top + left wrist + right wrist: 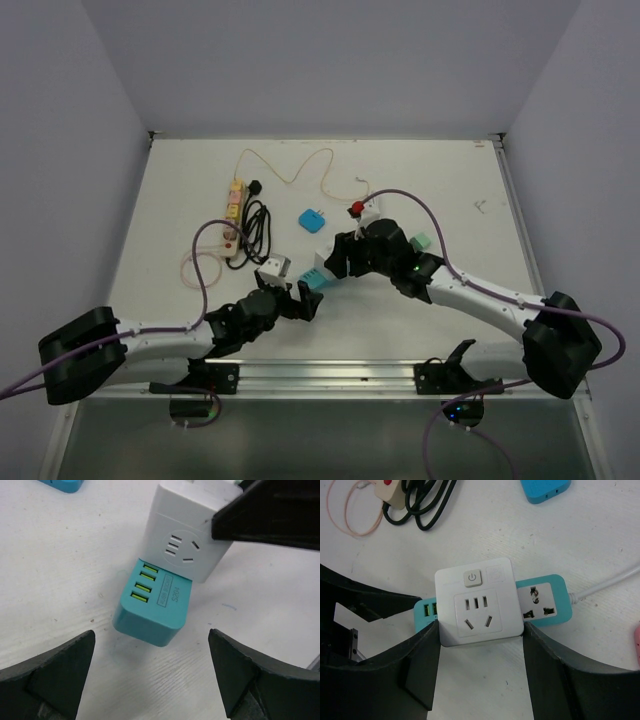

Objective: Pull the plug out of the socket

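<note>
A teal socket strip [150, 612] hangs above the white table, showing a row of yellow-green ports on its end. A white cube plug [477, 602] with a power button sits plugged into its top. My right gripper [481, 626] is shut on the plug, one finger [420, 665] pressed against each of its sides. The left gripper [151, 636] stands wide open at the strip's port end. Broad gaps separate its fingers [50, 675] from the strip and it touches nothing. From above, the two grippers meet at the strip [318, 276], left gripper [300, 298] and right gripper [336, 258].
The strip's white cord [610, 582] runs off to the right. A blue adapter [311, 220], a beige power strip [233, 215] with a coiled black cable [256, 225] and a thin orange wire [290, 170] lie behind. A pale cube [273, 268] sits by the right wrist.
</note>
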Robot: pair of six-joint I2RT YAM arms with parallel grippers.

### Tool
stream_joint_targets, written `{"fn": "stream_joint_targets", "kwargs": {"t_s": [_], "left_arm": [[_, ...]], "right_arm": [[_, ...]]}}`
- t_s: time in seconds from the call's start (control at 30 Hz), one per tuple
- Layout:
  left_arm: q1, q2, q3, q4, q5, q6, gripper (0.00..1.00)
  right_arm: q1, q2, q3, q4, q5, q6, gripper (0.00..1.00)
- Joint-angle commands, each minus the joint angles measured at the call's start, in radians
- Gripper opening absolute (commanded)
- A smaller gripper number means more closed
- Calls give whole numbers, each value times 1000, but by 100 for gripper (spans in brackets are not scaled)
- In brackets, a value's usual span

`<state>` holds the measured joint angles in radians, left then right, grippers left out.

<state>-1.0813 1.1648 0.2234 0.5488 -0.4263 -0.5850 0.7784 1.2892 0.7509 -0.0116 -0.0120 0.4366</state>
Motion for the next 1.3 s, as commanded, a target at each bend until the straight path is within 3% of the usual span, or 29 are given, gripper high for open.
{"fn": "stream_joint_targets", "kwargs": {"t_s": [0.0,0.17,0.4,0.7,1.03,1.27], "left_arm": [[29,-137,-19,-65,-62,-186,100],[83,-333,-59,-182,-61,-456,99],[92,-301,-7,-240,-51,-714,95],[100,-74,68,-156,-40,-740,89],[153,-13,70,-53,1,-724,62],[155,24,56,2,46,-728,54]], "right_arm": [[-1,-74,24,36,35,77,0],[-2,-96,-22,74,52,120,0],[-4,-116,-88,177,55,188,0],[-2,-116,-124,226,38,221,0],[-1,-117,-145,260,17,231,0],[-1,-113,-151,275,15,235,0]]}}
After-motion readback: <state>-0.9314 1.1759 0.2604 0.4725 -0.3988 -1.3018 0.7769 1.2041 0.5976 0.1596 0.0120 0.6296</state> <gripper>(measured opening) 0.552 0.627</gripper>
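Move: The socket's USB end, held up off the table, is about 4 cm ahead of the left hand, 1 cm to its right and 1 cm higher. From that hand the white cube plug seated on it is roughly 8 cm ahead, 5 cm right, 4 cm up; the blue plug lies some 18 cm straight ahead and 6 cm below. From the right hand, which has the cube in its fingers, the USB end is about 5 cm back, 5 cm left and 4 cm lower. The socket's free USB end is approached by the open left hand, which lifts about 6 cm and drifts left, drops back, then eases some 3 cm forward to straddle the end. It rolls roughly 40 degrees, its left side sinking, and the fingers close to about half open. The right hand keeps its pinch on the cube plug, rolling about 10 degrees, left side up. ##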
